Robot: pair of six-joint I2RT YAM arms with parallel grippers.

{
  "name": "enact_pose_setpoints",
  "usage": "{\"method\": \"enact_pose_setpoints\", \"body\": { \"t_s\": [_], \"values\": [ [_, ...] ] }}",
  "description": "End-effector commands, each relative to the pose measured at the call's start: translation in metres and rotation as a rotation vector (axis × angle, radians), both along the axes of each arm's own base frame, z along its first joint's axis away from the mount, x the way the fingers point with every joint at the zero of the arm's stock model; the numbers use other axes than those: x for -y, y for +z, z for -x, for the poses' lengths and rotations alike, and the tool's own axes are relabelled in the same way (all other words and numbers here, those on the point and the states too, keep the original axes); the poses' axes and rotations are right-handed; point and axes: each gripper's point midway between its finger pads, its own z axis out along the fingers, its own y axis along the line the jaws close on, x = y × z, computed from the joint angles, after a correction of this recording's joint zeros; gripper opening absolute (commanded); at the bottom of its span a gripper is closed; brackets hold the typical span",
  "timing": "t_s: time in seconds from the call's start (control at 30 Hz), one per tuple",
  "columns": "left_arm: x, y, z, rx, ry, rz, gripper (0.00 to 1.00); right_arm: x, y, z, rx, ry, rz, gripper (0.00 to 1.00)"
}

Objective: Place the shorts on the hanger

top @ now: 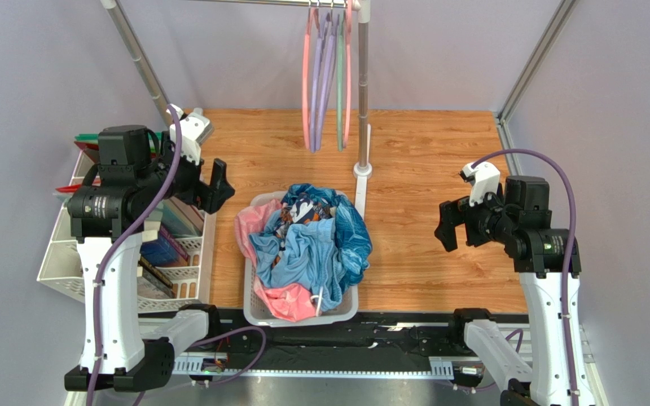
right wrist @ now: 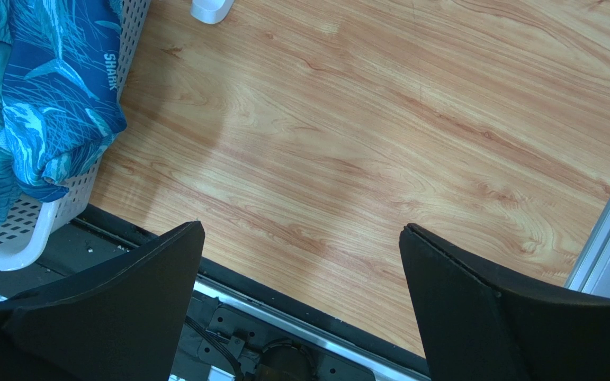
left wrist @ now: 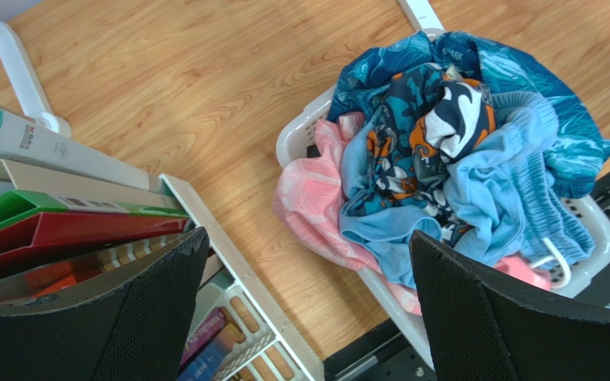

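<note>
The light sky-blue shorts [top: 303,254] lie crumpled in a white laundry basket [top: 256,315] at the table's near middle, their white drawstring [top: 318,298] at the front. They also show in the left wrist view [left wrist: 491,190]. The salmon-pink hanger [top: 306,76] hangs from the rail at the back, among other hangers. My left gripper [top: 218,186] is open and empty, raised left of the basket; in its own view [left wrist: 306,238] the jaws stand wide apart. My right gripper [top: 447,224] is open and empty, right of the basket, over bare wood [right wrist: 300,230].
A dark teal patterned garment [top: 350,228] and a pink garment [top: 282,300] share the basket. Purple hangers [top: 320,85] and a grey-green hanger [top: 339,93] hang beside the pink one. The rail's pole [top: 362,85] stands behind the basket. A white rack of books and folders [top: 66,262] sits at the left.
</note>
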Motion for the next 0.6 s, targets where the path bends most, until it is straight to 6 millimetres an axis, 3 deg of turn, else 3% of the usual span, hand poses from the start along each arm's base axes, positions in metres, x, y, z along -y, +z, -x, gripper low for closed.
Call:
{"method": "enact_pose_setpoints", "body": {
  "t_s": [0.0,0.13,0.27,0.43,0.57],
  "values": [
    [-0.007,0.013,-0.003,0.085,-0.028,-0.073,0.99,-0.005,0.005,-0.009,0.033,0.018,-0.026,1.0],
    [-0.004,0.016,-0.005,0.1,-0.07,-0.086,0.99,-0.009,0.002,-0.012,0.028,0.023,-0.045,1.0],
    [0.014,0.003,-0.002,0.073,-0.191,-0.124,0.98,-0.014,0.0,-0.014,0.018,0.035,-0.072,1.0],
    [0.064,-0.048,0.011,0.038,-0.463,-0.265,0.97,-0.016,-0.017,-0.017,-0.031,0.02,-0.095,1.0],
    [0.116,-0.065,0.037,0.084,-0.721,-0.281,0.95,-0.017,-0.025,-0.017,-0.047,0.006,-0.11,1.0]
  ]
}}
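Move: The clothes basket sits to the left hand's lower right. Its light-blue shorts lie about 15 cm right of this hand, 5 cm back and 24 cm below. The patterned cloth is about 14 cm right and 2 cm ahead, the shiny blue cloth some 23 cm right and 2 cm back, and the book bin's middle about 22 cm left and 2 cm back. From the right hand the shorts are some 29 cm left, 1 cm back and 12 cm lower. After barely stirring at first, the empty left hand swings right and down with gathering speed towards the clothes in the basket, about 8 cm right and 6 cm down while drawing back a little, turning some 30 degrees clockwise, its left side rising slightly and its fingers staying wide open. The right hand, also empty and open, meanwhile sinks about 3 cm over bare table, easing slightly left towards the basket, and neither hand touches the clothes. ##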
